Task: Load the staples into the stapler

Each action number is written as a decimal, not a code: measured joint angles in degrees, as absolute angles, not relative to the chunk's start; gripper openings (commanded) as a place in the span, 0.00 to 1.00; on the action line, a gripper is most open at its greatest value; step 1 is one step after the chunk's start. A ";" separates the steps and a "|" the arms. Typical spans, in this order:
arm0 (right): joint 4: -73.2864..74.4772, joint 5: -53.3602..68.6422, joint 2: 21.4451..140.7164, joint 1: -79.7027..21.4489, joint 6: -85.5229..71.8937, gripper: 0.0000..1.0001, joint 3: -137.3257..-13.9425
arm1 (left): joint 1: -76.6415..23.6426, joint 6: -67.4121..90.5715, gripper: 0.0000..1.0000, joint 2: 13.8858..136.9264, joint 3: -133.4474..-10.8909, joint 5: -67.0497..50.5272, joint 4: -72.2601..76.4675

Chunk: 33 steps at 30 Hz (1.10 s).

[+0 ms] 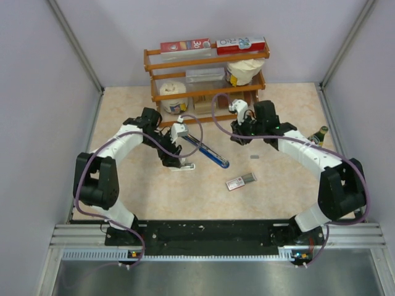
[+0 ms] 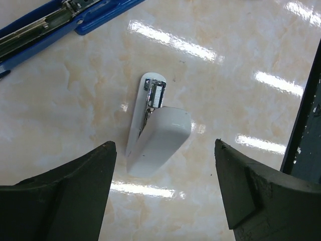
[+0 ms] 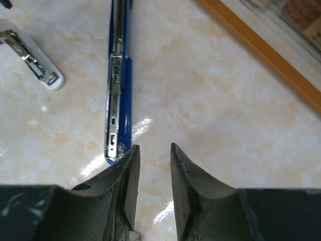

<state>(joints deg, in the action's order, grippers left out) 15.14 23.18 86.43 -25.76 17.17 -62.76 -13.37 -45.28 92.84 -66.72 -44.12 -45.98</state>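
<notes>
A long blue stapler (image 1: 210, 153) lies folded open on the table, its metal channel facing up; it also shows in the left wrist view (image 2: 60, 22) and the right wrist view (image 3: 118, 75). A small white stapler (image 1: 184, 165) lies just left of it (image 2: 158, 133) (image 3: 35, 65). The red-and-white staples box (image 1: 241, 181) lies nearer the front, and a short grey staple strip (image 1: 254, 158) lies beside it. My left gripper (image 2: 164, 145) is wide open and hovers over the white stapler. My right gripper (image 3: 153, 147) is only narrowly open and empty, just off the blue stapler's end.
A wooden rack (image 1: 207, 58) stands at the back with boxes, a paper roll and a bag; its edge shows in the right wrist view (image 3: 261, 55). A green bottle (image 1: 319, 134) lies at the right wall. Walls close in the left and right sides.
</notes>
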 measured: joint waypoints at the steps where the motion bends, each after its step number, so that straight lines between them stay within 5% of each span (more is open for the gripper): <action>1: 15.22 23.51 86.43 -24.45 16.91 0.31 -62.52 | -13.67 -46.68 0.82 93.54 -67.20 -44.12 -46.89; 22: 16.32 23.66 91.72 -20.56 15.20 0.31 -61.76 | -16.32 -55.77 0.58 98.04 -68.97 -41.71 -49.54; 33: 16.34 23.64 91.83 -20.43 15.18 0.31 -61.76 | -17.54 -58.41 0.63 98.04 -69.04 -41.19 -49.76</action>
<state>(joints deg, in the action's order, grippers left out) 16.34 23.64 91.83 -20.43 15.18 -61.76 -17.54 -58.41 98.04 -69.04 -41.19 -49.76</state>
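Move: The white stapler lies open about 5 cm to the left gripper's right, level with it fore and aft and some 6 cm below, its raised lid standing nearest the fingers. From the left gripper, the opened blue stapler is about 12 cm right and 6 cm ahead, and the staples box some 26 cm right and 7 cm back. From the right gripper, the white stapler is roughly 20 cm left, 9 cm back and 11 cm down. Sink the left gripper about 2.5 cm towards the white stapler's raised lid, easing slightly right and turning the wrist some 15 degrees clockwise to line up with the stapler, while narrowing the wide-open fingers partway around the lid without shutting. Meanwhile draw the right gripper some 3 cm farther right, away from the white stapler, then lower it about 4.5 cm and hold it there, its finger gap unchanged. ##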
